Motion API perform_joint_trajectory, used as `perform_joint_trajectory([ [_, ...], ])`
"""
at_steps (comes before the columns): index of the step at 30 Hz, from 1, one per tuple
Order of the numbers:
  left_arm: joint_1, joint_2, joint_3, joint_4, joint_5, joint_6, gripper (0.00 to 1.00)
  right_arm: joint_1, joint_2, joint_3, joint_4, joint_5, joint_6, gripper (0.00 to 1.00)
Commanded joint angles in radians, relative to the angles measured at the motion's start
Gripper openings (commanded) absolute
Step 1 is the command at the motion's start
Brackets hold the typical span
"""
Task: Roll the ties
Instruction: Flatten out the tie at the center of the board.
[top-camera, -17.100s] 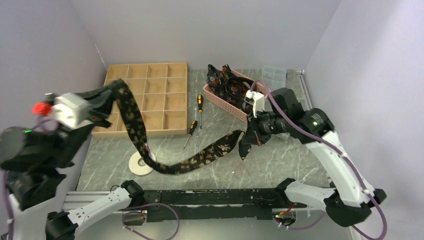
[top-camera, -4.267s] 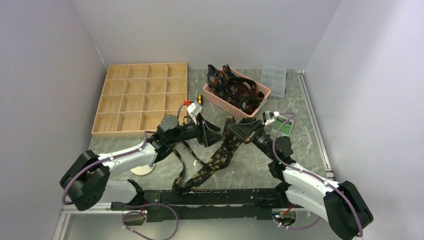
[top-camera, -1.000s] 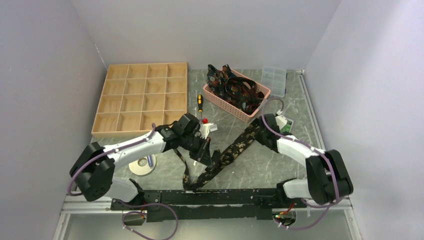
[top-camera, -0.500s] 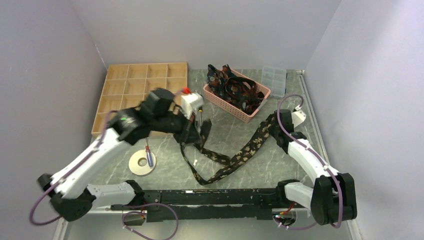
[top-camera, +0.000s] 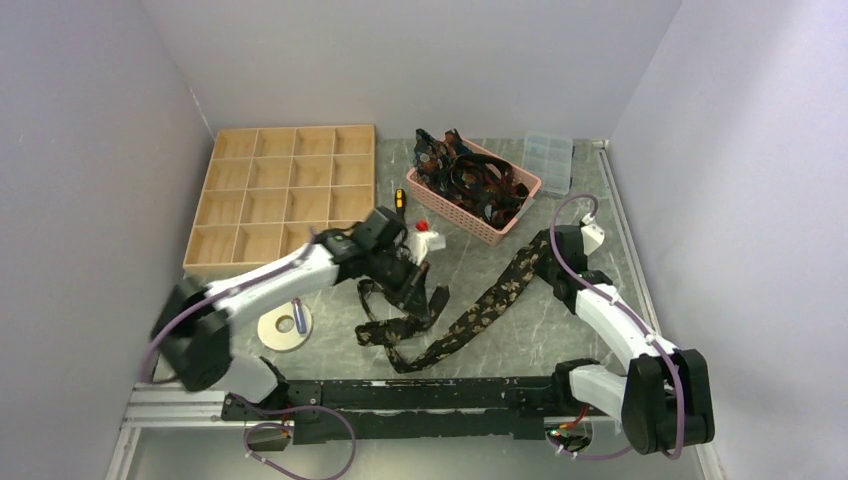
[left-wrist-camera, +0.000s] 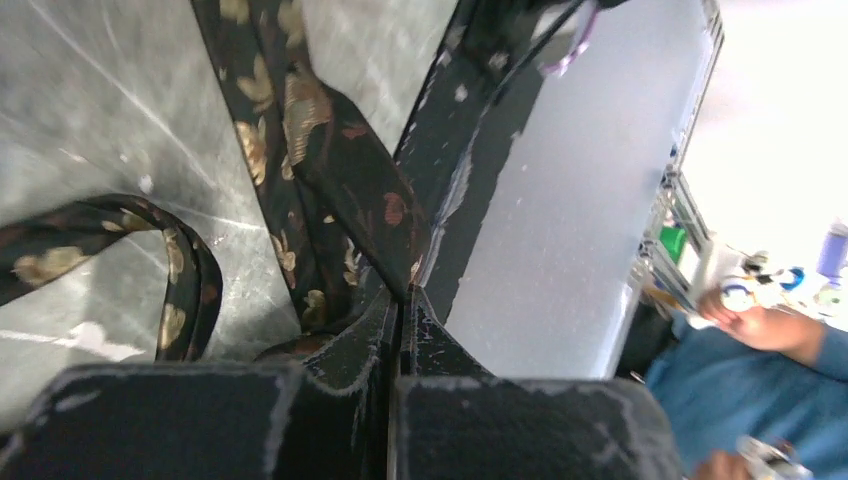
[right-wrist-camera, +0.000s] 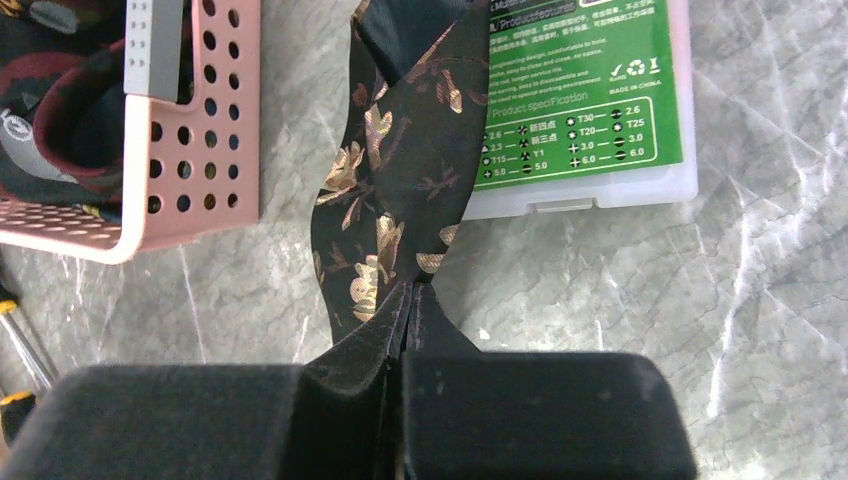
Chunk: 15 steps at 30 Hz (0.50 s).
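One black tie (top-camera: 487, 300) with gold leaf print lies slack across the table between both arms. Its wide part runs diagonally from my right gripper (top-camera: 547, 258) down toward the front rail, then loops back left in a loose fold (top-camera: 385, 330). My left gripper (top-camera: 425, 293) is low over the table centre, shut on a fold of the tie (left-wrist-camera: 330, 170). In the right wrist view my right gripper (right-wrist-camera: 410, 288) is shut on the tie's edge (right-wrist-camera: 400, 180), close above the table. Several more ties (top-camera: 465, 175) are piled in the pink basket (top-camera: 462, 222).
A wooden compartment tray (top-camera: 285, 200) stands at the back left. A tape roll (top-camera: 285, 322) lies near the left arm, and a screwdriver (top-camera: 400, 200) lies beside the basket. A clear plastic box (top-camera: 548, 160) with a green label (right-wrist-camera: 590, 90) sits behind the right gripper. The black front rail (left-wrist-camera: 470, 150) is close by.
My left arm has come down and forward toward the table centre, dropping the tie's narrow part into a loose loop. The right gripper has also come down and moved across.
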Motion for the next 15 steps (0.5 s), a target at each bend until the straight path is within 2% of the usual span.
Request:
perform_joint_trajectory([
  [1, -0.026, 0.156, 0.004, 0.238, 0.235, 0.019, 0.03, -0.003, -0.032, -0.021, 0.050, -0.038, -0.043, 0.00],
  [8, -0.068, 0.542, 0.225, 0.168, 0.342, 0.129, 0.03, 0.002, -0.060, -0.082, 0.077, -0.072, -0.045, 0.00],
  [15, -0.082, 0.778, 0.380, 0.087, 0.400, 0.169, 0.03, 0.004, -0.056, -0.127, 0.104, -0.089, -0.046, 0.00],
])
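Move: From the left gripper, already pinching the tie, the broad run of tie on the board lies about 10 cm right, 4 cm ahead and some 18 cm below. The bunched slack lies about 6 cm left, level fore and aft, 19 cm below; the right gripper is about 17 cm ahead, 25 cm right and 12 cm lower; the pink basket about 35 cm ahead, 12 cm right and 14 cm lower. From the right gripper, the broad run is 12 cm back, 15 cm left and 6 cm below. Bring the left gripper down about 10 cm, most of it at once, then sweep it some 10 cm right towards the broad run and the right gripper, turning the wrist clockwise nearly 20 degrees. Keep both pinches on the tie shut, and let the right gripper sink and draw back slightly as it holds its end. ##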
